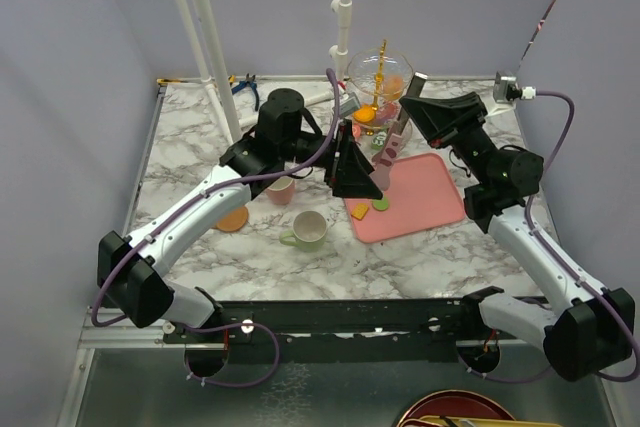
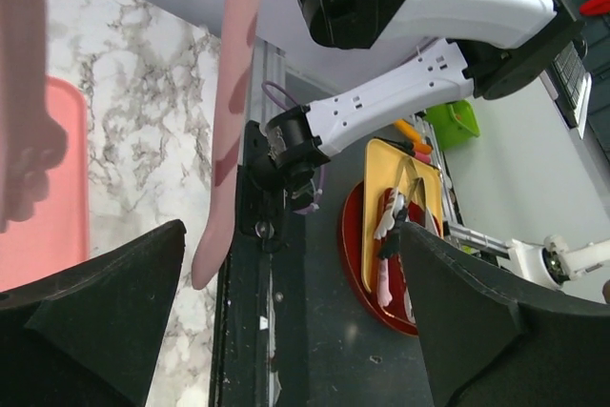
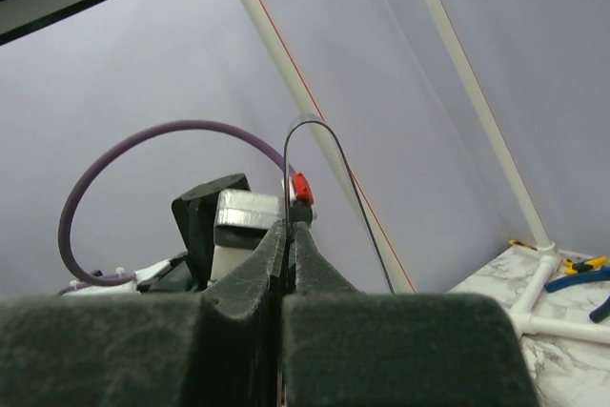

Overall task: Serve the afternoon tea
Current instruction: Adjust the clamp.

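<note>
The clear glass stand (image 1: 380, 82) with its gold stem rises at the back of the table, with small cakes (image 1: 385, 139) at its foot. A pink mug (image 1: 280, 190) and a pale-green mug (image 1: 308, 231) stand left of the pink tray (image 1: 425, 202). One brown coaster (image 1: 232, 219) lies further left. An orange macaron (image 1: 360, 210) and a green one (image 1: 381, 204) rest on the tray's left end. Just above them hangs my left gripper (image 1: 366, 190) (image 2: 291, 235), open wide and holding nothing. My right gripper (image 1: 410, 106) (image 3: 289, 235) is shut on a pair of pink-tipped tongs beside the stand.
White pipe uprights (image 1: 215, 47) stand at the back left, with blue pliers (image 1: 245, 87) near them. A pink arm of the tongs runs close past my left fingers. Past the table's near edge sits a red plate (image 2: 357, 254) carrying a yellow tray.
</note>
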`<action>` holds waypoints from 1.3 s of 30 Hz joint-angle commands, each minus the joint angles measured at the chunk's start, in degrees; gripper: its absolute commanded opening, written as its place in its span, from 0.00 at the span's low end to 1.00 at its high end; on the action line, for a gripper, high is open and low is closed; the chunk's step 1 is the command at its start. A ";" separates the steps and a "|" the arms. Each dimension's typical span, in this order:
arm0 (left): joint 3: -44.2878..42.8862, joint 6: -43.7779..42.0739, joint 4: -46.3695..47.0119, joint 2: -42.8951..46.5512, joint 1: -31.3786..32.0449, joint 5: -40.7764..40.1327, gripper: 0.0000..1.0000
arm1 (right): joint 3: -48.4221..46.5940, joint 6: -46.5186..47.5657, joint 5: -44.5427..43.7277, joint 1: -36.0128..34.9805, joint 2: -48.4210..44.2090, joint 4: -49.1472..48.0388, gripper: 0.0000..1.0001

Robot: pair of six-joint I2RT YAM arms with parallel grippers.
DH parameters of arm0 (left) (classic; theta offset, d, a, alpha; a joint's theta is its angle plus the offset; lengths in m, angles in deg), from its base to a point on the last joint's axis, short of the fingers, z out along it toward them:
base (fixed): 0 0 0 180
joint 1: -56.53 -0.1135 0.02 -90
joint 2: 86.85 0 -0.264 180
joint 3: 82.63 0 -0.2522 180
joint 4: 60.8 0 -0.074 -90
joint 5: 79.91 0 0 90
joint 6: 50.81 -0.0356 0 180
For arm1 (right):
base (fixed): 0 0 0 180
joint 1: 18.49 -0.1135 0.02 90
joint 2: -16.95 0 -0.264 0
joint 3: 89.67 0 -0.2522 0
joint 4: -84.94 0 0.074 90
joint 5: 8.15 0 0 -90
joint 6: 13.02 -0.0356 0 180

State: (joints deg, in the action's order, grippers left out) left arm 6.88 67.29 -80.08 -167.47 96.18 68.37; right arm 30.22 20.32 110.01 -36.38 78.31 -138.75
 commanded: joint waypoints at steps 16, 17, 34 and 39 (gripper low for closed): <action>0.45 -4.46 3.96 -4.20 2.81 -0.78 0.49 | -2.33 -4.72 -1.37 -0.51 5.36 -11.29 0.01; 0.46 -4.75 4.18 -4.46 2.80 -0.94 0.44 | -2.30 -5.11 -1.29 -0.65 5.69 -11.81 0.01; -5.76 -37.63 -26.21 -0.13 -2.06 1.10 0.00 | -17.49 9.58 38.59 0.64 5.80 22.31 0.97; -7.61 -54.99 -37.81 0.83 -2.17 -4.20 0.00 | -22.32 34.77 38.47 1.00 1.18 50.22 1.00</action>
State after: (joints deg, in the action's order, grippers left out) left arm 2.34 32.12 -103.36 -168.65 93.76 68.13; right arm 10.85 33.48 141.01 -35.83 82.75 -114.82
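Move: The clamp, its metal part held in the right hand, reaches down between the hands. Its nearer pink prong is about 3 cm to the right of the open left hand and 3 cm below. From the right hand that prong is some 9 cm back, 3 cm left and 13 cm down. The pink tray lies 17 cm ahead of the left hand, 11 right and 34 below; the green mug is 7 ahead, 13 left, 31 below. Right and down by roughly 3 cm, after a brief pull back, the left hand brings its open fingers around the clamp's nearer pink prong and shuts them, pinching it near the tip. The right hand then opens wide, letting go of the metal part, and swings its fingers some 30 degrees left, back and down, while the left draws the clamp about 5 cm left and rolls about 20 degrees. ##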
